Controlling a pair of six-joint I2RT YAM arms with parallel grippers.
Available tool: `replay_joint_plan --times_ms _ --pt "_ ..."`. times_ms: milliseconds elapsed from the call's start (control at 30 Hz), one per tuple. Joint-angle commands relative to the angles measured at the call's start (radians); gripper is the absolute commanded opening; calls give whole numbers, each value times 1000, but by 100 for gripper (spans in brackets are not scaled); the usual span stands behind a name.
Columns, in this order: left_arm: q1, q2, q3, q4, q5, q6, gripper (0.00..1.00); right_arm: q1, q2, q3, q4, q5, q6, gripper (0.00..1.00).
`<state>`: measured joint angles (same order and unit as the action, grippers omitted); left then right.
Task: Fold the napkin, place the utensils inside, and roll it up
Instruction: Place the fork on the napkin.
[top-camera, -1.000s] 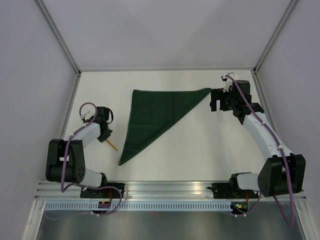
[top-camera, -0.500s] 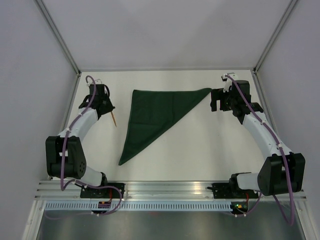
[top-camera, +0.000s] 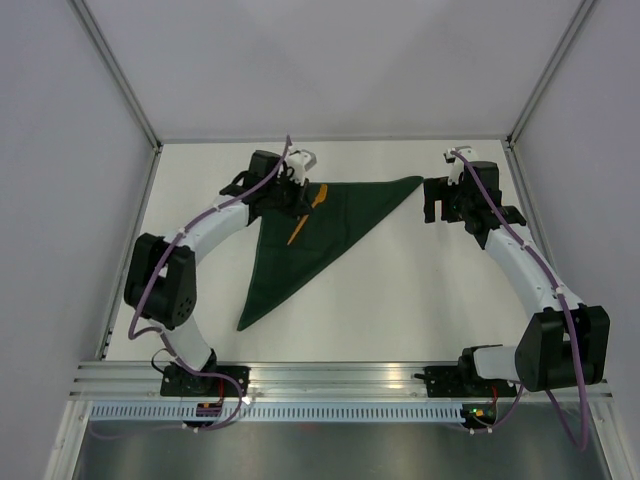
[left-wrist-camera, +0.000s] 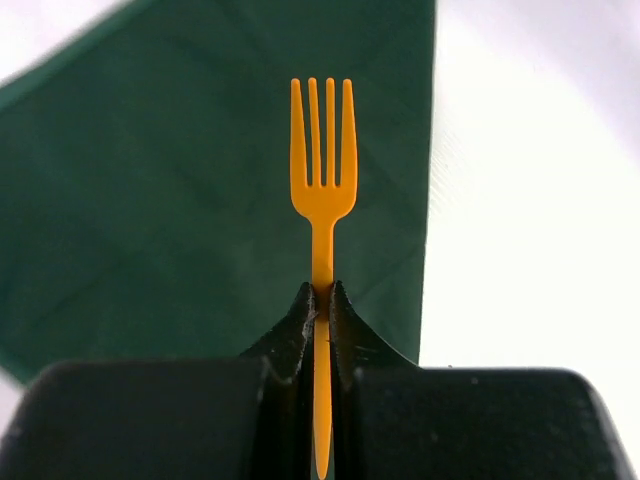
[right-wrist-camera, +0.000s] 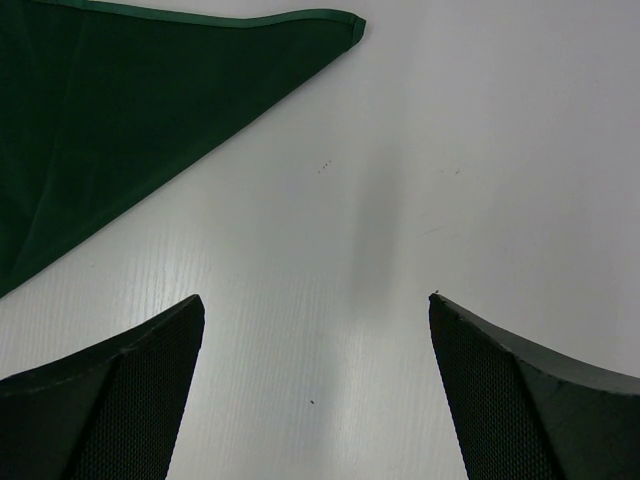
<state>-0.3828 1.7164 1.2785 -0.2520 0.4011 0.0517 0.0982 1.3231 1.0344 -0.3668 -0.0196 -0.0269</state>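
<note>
The napkin (top-camera: 310, 225) lies folded into a dark green triangle on the white table. Its long point reaches toward the near left. My left gripper (top-camera: 307, 209) hangs over the napkin's upper left part, shut on an orange fork (top-camera: 296, 232), the only one of the utensils in view. In the left wrist view the fingers (left-wrist-camera: 300, 315) pinch the fork (left-wrist-camera: 322, 190) by its handle. The tines point away, with the napkin (left-wrist-camera: 150, 180) beneath. My right gripper (top-camera: 430, 205) stands open and empty just right of the napkin's right corner (right-wrist-camera: 345, 22). Its fingertips (right-wrist-camera: 185, 315) stay off the cloth.
Grey walls with metal posts close the table in on the left, back and right. Bare white table surface (top-camera: 440, 300) lies right of and below the napkin. The arm bases and a rail (top-camera: 330, 380) run along the near edge.
My left arm has swung from the table's left side up and to the right, carrying the fork over the napkin. The right arm has not moved.
</note>
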Motion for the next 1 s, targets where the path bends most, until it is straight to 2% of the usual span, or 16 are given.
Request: replay_joint_plan --times_ms 0,167,367,967 --pt "-60 80 59 -16 39 120 2 -2 2 -4 8 40 -8 98" --pt "-163 184 136 -78 -33 168 2 -2 1 -4 9 41 -11 98" --pt "-214 265 228 -121 -61 171 2 -2 1 -4 11 49 -13 98" --pt "-242 411 295 -139 -108 60 2 -2 2 -4 8 52 -16 98"
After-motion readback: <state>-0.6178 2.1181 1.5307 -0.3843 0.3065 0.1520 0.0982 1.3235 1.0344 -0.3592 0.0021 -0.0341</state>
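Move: My left hand holds the fork above the folded napkin, tines forward and right. The place for it, just inside the middle of the long diagonal edge, is about 9 cm right, 3 cm back and 14 cm down. The napkin's far-left corner lies some 14 cm ahead and 9 cm left, its near corner about 25 cm back and 16 cm left. From my idle right hand that place is roughly 26 cm left, level fore-and-aft, 17 cm below. With the fork still pinched by its handle, I sweep my left hand right and down, easing slightly back, towards the napkin's diagonal edge, turning some 15 degrees clockwise so the fork comes to lie along that edge. Sideways travel ends after about 9 cm; then I sink nearly straight down, about 11 cm lower in all, fingers tipping steeper and staying shut. ##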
